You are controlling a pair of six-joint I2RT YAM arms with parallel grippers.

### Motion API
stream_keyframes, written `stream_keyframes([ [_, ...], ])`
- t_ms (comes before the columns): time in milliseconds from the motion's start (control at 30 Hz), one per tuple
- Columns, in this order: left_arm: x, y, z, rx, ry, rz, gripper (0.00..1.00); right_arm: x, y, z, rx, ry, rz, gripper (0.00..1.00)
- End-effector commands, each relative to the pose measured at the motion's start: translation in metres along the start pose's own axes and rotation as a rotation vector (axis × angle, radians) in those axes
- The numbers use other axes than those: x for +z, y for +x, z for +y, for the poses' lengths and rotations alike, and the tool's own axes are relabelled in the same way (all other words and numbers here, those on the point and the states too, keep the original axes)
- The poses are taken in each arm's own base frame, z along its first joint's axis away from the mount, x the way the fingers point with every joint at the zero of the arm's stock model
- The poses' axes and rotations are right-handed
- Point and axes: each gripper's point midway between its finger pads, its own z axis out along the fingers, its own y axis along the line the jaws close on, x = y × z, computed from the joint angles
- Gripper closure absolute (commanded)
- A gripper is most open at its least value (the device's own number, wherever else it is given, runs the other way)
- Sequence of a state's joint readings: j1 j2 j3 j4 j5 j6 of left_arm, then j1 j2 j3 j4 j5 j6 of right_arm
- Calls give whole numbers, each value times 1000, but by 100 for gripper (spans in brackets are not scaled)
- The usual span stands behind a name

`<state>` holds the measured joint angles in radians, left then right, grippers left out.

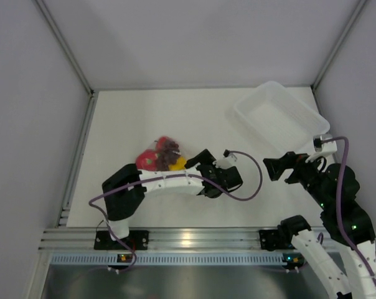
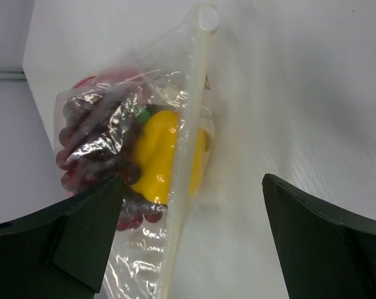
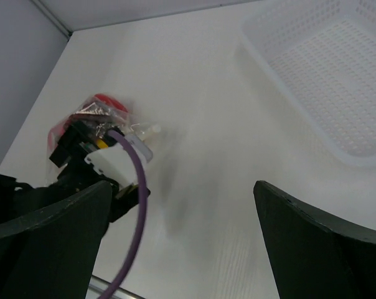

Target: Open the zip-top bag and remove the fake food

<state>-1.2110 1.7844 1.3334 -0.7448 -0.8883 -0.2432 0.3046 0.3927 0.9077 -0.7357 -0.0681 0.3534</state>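
The zip-top bag [image 1: 161,153] lies on the white table, left of centre, with the fake food inside: a yellow pepper [image 2: 155,156], a dark grape bunch [image 2: 88,146] and a red piece [image 2: 91,81]. Its zip strip [image 2: 191,118] runs along the bag's right edge and looks closed. My left gripper [image 1: 197,162] is open at that edge. In the left wrist view [image 2: 193,184] the strip passes between its jaws, close to the left finger [image 2: 82,230]. My right gripper [image 1: 274,167] is open and empty, to the right of the bag, facing it [image 3: 91,121].
A rigid clear perforated tray [image 1: 245,113] sits at the back right and shows in the right wrist view [image 3: 362,159]. White walls close in the table at the left, back and right. The left arm's purple cable [image 3: 135,187] loops between the two grippers.
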Motion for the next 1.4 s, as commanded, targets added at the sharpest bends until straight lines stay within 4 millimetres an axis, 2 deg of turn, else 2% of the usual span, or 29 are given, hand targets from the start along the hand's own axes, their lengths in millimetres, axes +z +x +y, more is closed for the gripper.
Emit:
stream_keyframes([
  [0, 7, -4, 20, 77, -154, 0, 1, -4, -14, 10, 2, -47, -56, 0],
  [133, 26, 8, 10, 180, -229, 41, 1, -3, -11, 8, -9, -41, -50, 1],
  [233, 38, 14, 10, 216, -268, 68, 5, -3, -9, 8, -10, -42, -49, 0],
  [433, 55, 22, 24, 187, -288, 119, 23, -3, -7, 5, -28, -33, -48, 0],
  [600, 54, 11, 27, 148, -276, 107, 50, -2, -6, 4, -29, -31, -47, 1],
  [633, 55, 10, 29, 138, -272, 109, 66, -2, -6, 5, -30, -37, -48, 1],
  [700, 55, 7, 28, 118, -250, 109, 81, -1, -5, 5, -31, -37, -45, 1],
  [733, 55, 4, 31, 104, -254, 106, 96, -2, -5, 5, -33, -36, -45, 1],
  [767, 55, 3, 33, 96, -250, 106, 100, -3, -5, 4, -34, -35, -44, 1],
  [933, 38, -20, 49, -11, -199, 56, 100, -5, -7, 5, -42, -35, -54, 1],
  [1067, 16, -41, 56, -88, -56, 3, 100, -6, -7, 7, -45, -49, -59, 0],
  [1167, -8, -57, 60, -139, 85, -55, 100, -8, -7, 8, -47, -59, -67, 1],
  [1200, -20, -64, 68, -168, 118, -88, 100, -7, -7, 8, -47, -60, -66, 1],
  [1267, -33, -71, 67, -178, 208, -120, 100, -7, -6, 10, -48, -70, -63, 1],
  [1300, -44, -76, 77, -198, 231, -154, 100, -8, -6, 11, -48, -76, -65, 1],
  [1333, -53, -80, 75, -192, 289, -178, 100, -8, -6, 12, -50, -82, -65, 1],
  [1367, -66, -83, 81, -202, 328, -214, 100, -8, -4, 17, -59, -115, -52, 1],
])
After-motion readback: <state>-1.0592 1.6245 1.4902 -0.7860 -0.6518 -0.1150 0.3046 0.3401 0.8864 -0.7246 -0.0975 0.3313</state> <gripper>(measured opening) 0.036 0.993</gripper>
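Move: The bag's zip strip lies slanting below the left hand, its middle about 4 cm ahead, 4 cm to the left and 5 cm down. Inside the bag, the yellow pepper is some 8 cm ahead and 7 cm left of this hand, the grapes about 10 cm ahead and 10 cm left, and the big red fruit roughly 9 cm ahead and 18 cm left. From the right hand, the strip is about 11 cm ahead, 30 cm left and 22 cm down. The left hand dips about 5 cm while reaching some 5 cm forward and a little left to the zip strip, its left side rolling up about 20 degrees, and the wide-open fingers close until they pinch the strip near its middle. Then, keeping the pinch, it lifts the strip roughly 12 cm, slowly at first and then fast, easing a little back and right while the roll reverses by some 30 degrees. ##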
